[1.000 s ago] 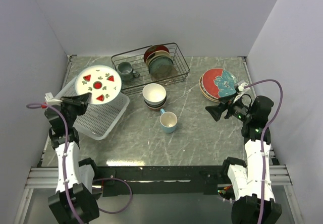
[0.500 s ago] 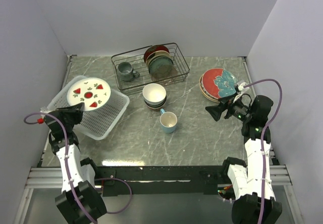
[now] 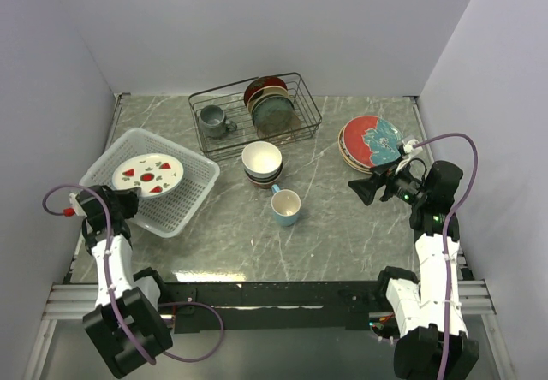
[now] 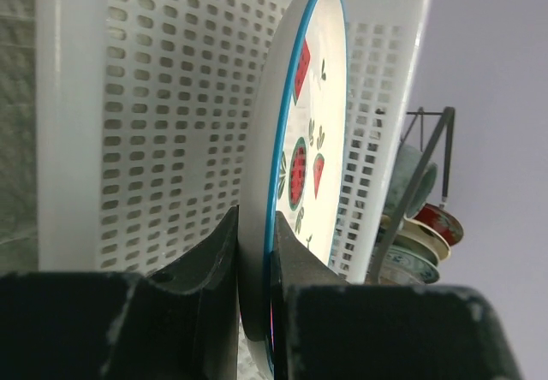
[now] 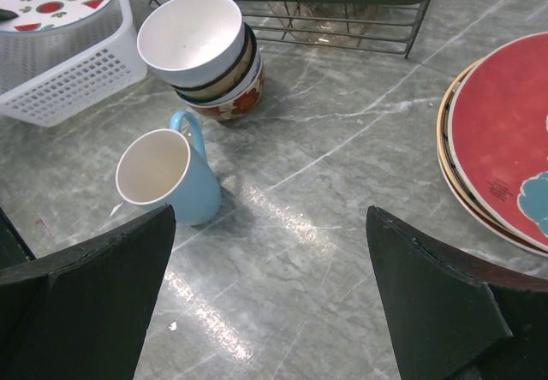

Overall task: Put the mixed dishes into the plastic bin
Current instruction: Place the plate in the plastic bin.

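My left gripper [image 3: 128, 200] is shut on the near edge of a white plate [image 3: 147, 175] with red watermelon motifs and a blue rim. The plate lies low inside the white plastic bin [image 3: 190, 200], tilted down away from the gripper. In the left wrist view both fingers pinch the plate [image 4: 312, 140] by its rim, with the bin's lattice wall [image 4: 154, 115] behind. My right gripper [image 3: 364, 190] hangs open over bare table, in front of the stacked plates [image 3: 370, 143], whose top plate is red with a teal flower. A light blue mug [image 5: 167, 175] and stacked bowls [image 5: 201, 50] stand mid-table.
A black wire rack [image 3: 257, 110] at the back holds a grey mug [image 3: 212, 121] and upright plates [image 3: 270, 102]. White walls close in the table on three sides. The bin sits at the left edge.
The left arm has lowered the watermelon plate from above the bin down into it and drawn back toward the near edge. The right arm has not moved.
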Robot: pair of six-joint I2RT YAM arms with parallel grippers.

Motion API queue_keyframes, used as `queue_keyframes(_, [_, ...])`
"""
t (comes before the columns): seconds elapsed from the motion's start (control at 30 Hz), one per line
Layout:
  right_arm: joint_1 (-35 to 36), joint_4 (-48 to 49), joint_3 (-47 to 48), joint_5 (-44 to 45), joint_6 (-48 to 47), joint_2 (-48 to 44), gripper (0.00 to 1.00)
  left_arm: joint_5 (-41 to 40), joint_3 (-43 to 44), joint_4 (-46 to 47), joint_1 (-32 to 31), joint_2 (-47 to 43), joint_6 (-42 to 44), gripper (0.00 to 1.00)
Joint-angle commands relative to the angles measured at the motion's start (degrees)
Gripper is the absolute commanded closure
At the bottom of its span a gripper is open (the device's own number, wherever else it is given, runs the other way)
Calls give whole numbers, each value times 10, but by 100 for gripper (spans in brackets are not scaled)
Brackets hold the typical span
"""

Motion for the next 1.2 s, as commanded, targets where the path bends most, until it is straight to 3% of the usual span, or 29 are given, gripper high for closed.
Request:
queue_keyframes(0.0, [-3, 4, 28, -4, -6, 2, 0, 6, 49, 95, 3, 19, -3, 99])
queue_keyframes(0.7, [-3, 3, 29, 3, -10, 9, 0, -10, 113, 121, 3, 172, 35, 99])
queue_keyframes(0.77, [-3, 3, 29, 3, -10, 10, 0, -11, 117, 117, 3, 183, 38, 94])
queue_keyframes(1.17, [-4, 0, 30, 9, -14, 12, 0, -10, 131, 92, 3, 205, 55, 38])
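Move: The left hand already holds the white fruit-pattern plate by its near rim; the plate's middle is some 5 cm ahead, 3 cm right and 3 cm below. The bin's middle is about 4 cm ahead, 4 cm right and 7 cm below that hand. The green mug is roughly 20 cm ahead and 22 cm right, and the bowl stack 9 cm ahead and 36 cm right. From the idle right hand, the plate lies about 60 cm left and 4 cm ahead. Left hand lowers the plate 3 cm into the bin, carrying it some 5 cm forward-left, then opens half-way, rising slightly. ##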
